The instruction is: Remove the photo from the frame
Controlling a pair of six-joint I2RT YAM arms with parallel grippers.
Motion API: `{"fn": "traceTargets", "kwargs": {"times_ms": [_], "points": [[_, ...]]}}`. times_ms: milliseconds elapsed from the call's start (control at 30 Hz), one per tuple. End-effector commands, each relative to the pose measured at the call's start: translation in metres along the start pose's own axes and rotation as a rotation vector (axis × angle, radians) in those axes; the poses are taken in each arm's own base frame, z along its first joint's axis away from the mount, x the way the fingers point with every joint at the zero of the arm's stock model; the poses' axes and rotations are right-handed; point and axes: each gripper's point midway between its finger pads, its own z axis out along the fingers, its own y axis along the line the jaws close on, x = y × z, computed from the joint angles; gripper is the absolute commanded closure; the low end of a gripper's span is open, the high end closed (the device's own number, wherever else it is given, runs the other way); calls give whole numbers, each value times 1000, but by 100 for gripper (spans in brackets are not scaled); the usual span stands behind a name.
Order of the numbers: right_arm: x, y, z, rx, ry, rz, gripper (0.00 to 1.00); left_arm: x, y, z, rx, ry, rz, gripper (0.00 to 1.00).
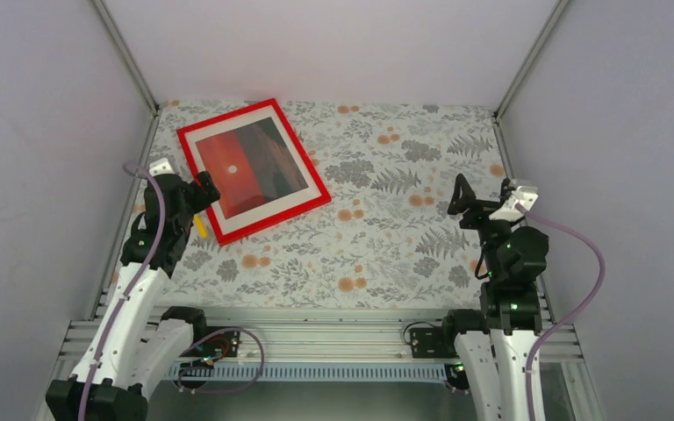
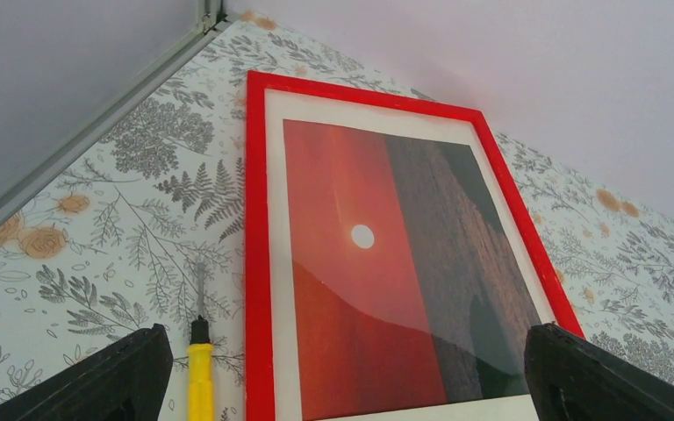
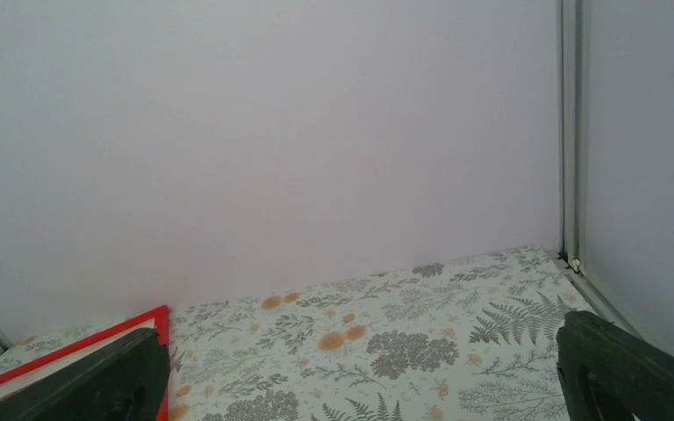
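The red frame (image 1: 275, 220) lies flat and face up at the back left of the floral table, turned at an angle. Behind its glass is the photo (image 1: 250, 167), a red-orange sunset with a small white sun, bordered by a white mat. My left gripper (image 1: 204, 195) hovers open over the frame's near left corner. In the left wrist view its gripper (image 2: 344, 351) spans the frame (image 2: 257, 263) and photo (image 2: 377, 289), gripping nothing. My right gripper (image 1: 472, 203) hangs open over the right side, far from the frame. The right wrist view shows that gripper (image 3: 362, 351) empty, with only a frame corner (image 3: 140, 323) at left.
A yellow-handled screwdriver (image 1: 200, 225) lies on the table just left of the frame, beside my left gripper; its handle (image 2: 199, 377) shows in the left wrist view. Grey walls close in the back and both sides. Aluminium rails (image 1: 316, 338) run along the near edge.
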Motion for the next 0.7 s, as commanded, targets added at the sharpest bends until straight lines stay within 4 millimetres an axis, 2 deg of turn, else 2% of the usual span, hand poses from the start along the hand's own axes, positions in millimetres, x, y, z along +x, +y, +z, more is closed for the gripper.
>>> {"fn": "traceTargets", "kwargs": {"times_ms": [0, 200, 367, 500, 667], "points": [[-1, 2, 3, -15, -1, 16, 0, -2, -1, 0, 23, -11, -20, 0], [5, 7, 8, -44, 36, 26, 0, 1, 1, 5, 18, 10, -22, 0], [10, 19, 24, -108, 113, 56, 0, 5, -1, 18, 29, 59, -28, 0], [30, 32, 46, -191, 235, 85, 0, 17, 5, 40, 44, 138, -51, 0], [54, 47, 69, -287, 348, 131, 0, 40, 21, 78, 67, 294, -119, 0]]}}
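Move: The red frame lies flat with its middle about 11 cm ahead of the left hand, 10 cm to its right and 22 cm below; its left edge runs roughly under that hand. The screwdriver lies just outside this edge, some 3 cm left of the hand and 2 cm back. From the right hand the frame's middle is about 51 cm left, 17 cm ahead and 33 cm down, its right corner roughly 28 cm left and 8 cm ahead. Towards the red frame both hands set off through free air, slowly at first and then faster, fingers staying wide open. The left sinks about 6 cm over the left edge, easing forward 3 cm as it tips down some 10 degrees; the right goes forward 6 cm, left and down 4 cm each, tipping down and turning counter-clockwise about 15 degrees each. ##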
